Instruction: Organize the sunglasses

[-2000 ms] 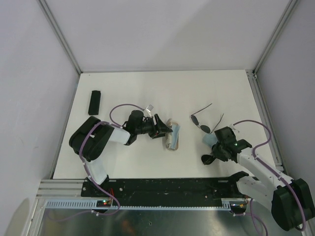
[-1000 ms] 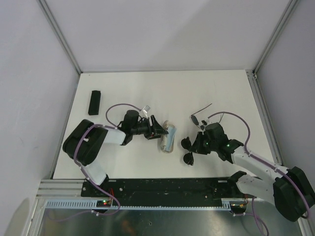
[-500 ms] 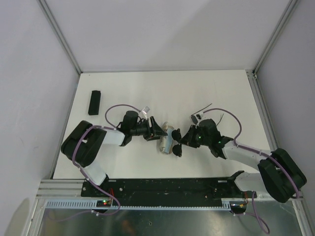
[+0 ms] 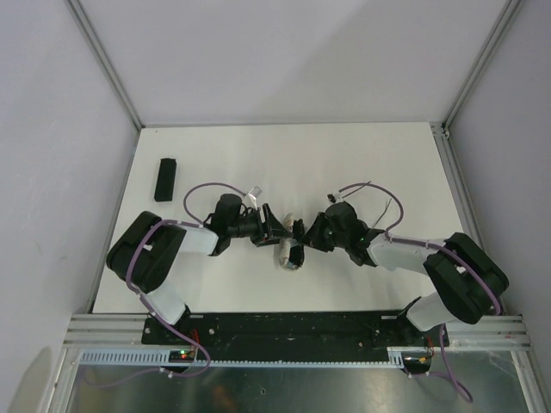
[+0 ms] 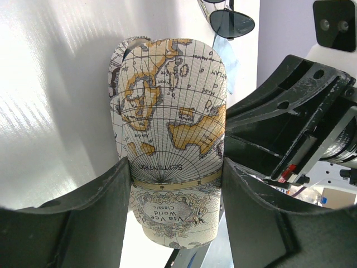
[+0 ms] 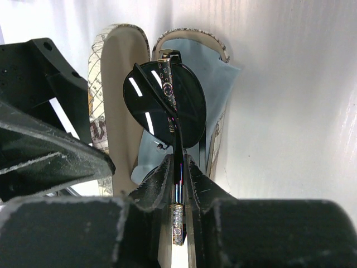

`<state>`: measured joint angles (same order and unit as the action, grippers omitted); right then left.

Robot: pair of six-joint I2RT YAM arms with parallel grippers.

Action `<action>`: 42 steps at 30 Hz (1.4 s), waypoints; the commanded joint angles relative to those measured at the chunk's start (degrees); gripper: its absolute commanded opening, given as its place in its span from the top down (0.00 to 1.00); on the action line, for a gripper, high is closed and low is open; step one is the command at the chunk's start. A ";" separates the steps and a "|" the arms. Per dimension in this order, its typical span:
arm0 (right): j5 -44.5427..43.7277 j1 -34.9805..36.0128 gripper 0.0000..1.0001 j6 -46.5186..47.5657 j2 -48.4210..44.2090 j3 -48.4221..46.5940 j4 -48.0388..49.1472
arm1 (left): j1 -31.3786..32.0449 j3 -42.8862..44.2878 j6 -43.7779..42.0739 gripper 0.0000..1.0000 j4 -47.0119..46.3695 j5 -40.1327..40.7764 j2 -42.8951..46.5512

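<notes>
The chunky black-framed sunglasses point(image 6: 165, 100) hang folded, lenses down, in my right gripper point(image 6: 179, 166), which is shut on one temple arm. They hover at the mouth of the open beige map-patterned case point(image 6: 124, 84), over its blue cloth point(image 6: 220, 78). My left gripper point(image 5: 175, 166) is shut on that case point(image 5: 167, 100), one finger on each side of its near end. From above, the two grippers point(image 4: 277, 228) point(image 4: 304, 236) meet over the case point(image 4: 289, 254). The thin wire-framed sunglasses point(image 5: 231, 22) lie beyond the case, mostly hidden under my right arm in the top view.
A black oblong case point(image 4: 165, 178) lies at the far left of the white table point(image 4: 284, 159). My right arm point(image 4: 405, 254) stretches low across the right half. Metal posts and walls border the table on three sides.
My right arm has swung left from the table's right side, carrying the black sunglasses to the open case. My left gripper has kept its hold on the case.
</notes>
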<state>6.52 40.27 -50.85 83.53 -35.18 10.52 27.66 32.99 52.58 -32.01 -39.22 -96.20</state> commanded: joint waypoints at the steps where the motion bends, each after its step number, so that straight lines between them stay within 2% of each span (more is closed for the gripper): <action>1: -2.34 1.03 0.92 -2.39 2.51 -2.78 3.72 | 0.10 -0.09 0.39 0.61 -1.74 -0.29 2.51; 15: -6.27 2.60 0.91 -5.11 7.02 -3.30 5.19 | 0.68 -0.39 0.95 0.62 -1.74 1.90 2.86; 17: -6.46 2.68 0.86 -5.09 7.20 -3.31 4.48 | 0.72 -0.39 0.84 0.62 -1.72 2.07 2.84; 18: -6.49 2.74 0.78 -4.89 7.19 -3.27 4.10 | 0.72 -0.39 0.76 0.62 -1.69 2.10 2.72; 21: -7.71 2.77 0.64 -4.26 6.60 -3.29 3.44 | 0.77 -0.30 0.57 0.63 -1.66 2.13 1.99; 27: -7.91 2.56 0.48 -2.46 2.55 -3.32 2.23 | 0.84 -0.08 -0.22 0.63 -1.60 2.76 0.44; 35: -7.83 1.08 0.37 -0.65 -3.56 -3.24 -2.59 | 0.92 1.47 -3.50 0.65 3.07 5.07 -1.32; 42: -11.11 -0.74 0.37 0.49 -8.49 -2.43 -9.25 | 2.32 8.56 -12.58 0.65 21.09 14.27 -0.38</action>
<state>-1.28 40.49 -51.86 78.35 -36.88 5.17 28.95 37.06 49.23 -24.21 -34.61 -96.49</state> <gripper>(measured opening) 0.632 0.634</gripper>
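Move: The right hand already holds the black sunglasses over the open case, whose cloth-lined tray lies about 3 cm below it, 2 cm to its left and 1 cm back. The lid stands some 4 cm to its left, level fore and aft; the metal-framed sunglasses are about 16 cm right and 7 cm ahead. From the left hand, gripping the lid, the tray is roughly 3 cm right, 2 cm back and 3 cm down. The right hand lowers the black sunglasses about 2.5 cm, easing a centimetre to its left, into the case tray, then opens its fingers wide and lets go, lifting straight off and climbing about 5 cm while backing some 3 cm to the right. The left fingers keep their grip on the lid throughout, nudging forward and slightly down and rolling about five degrees at the end. ##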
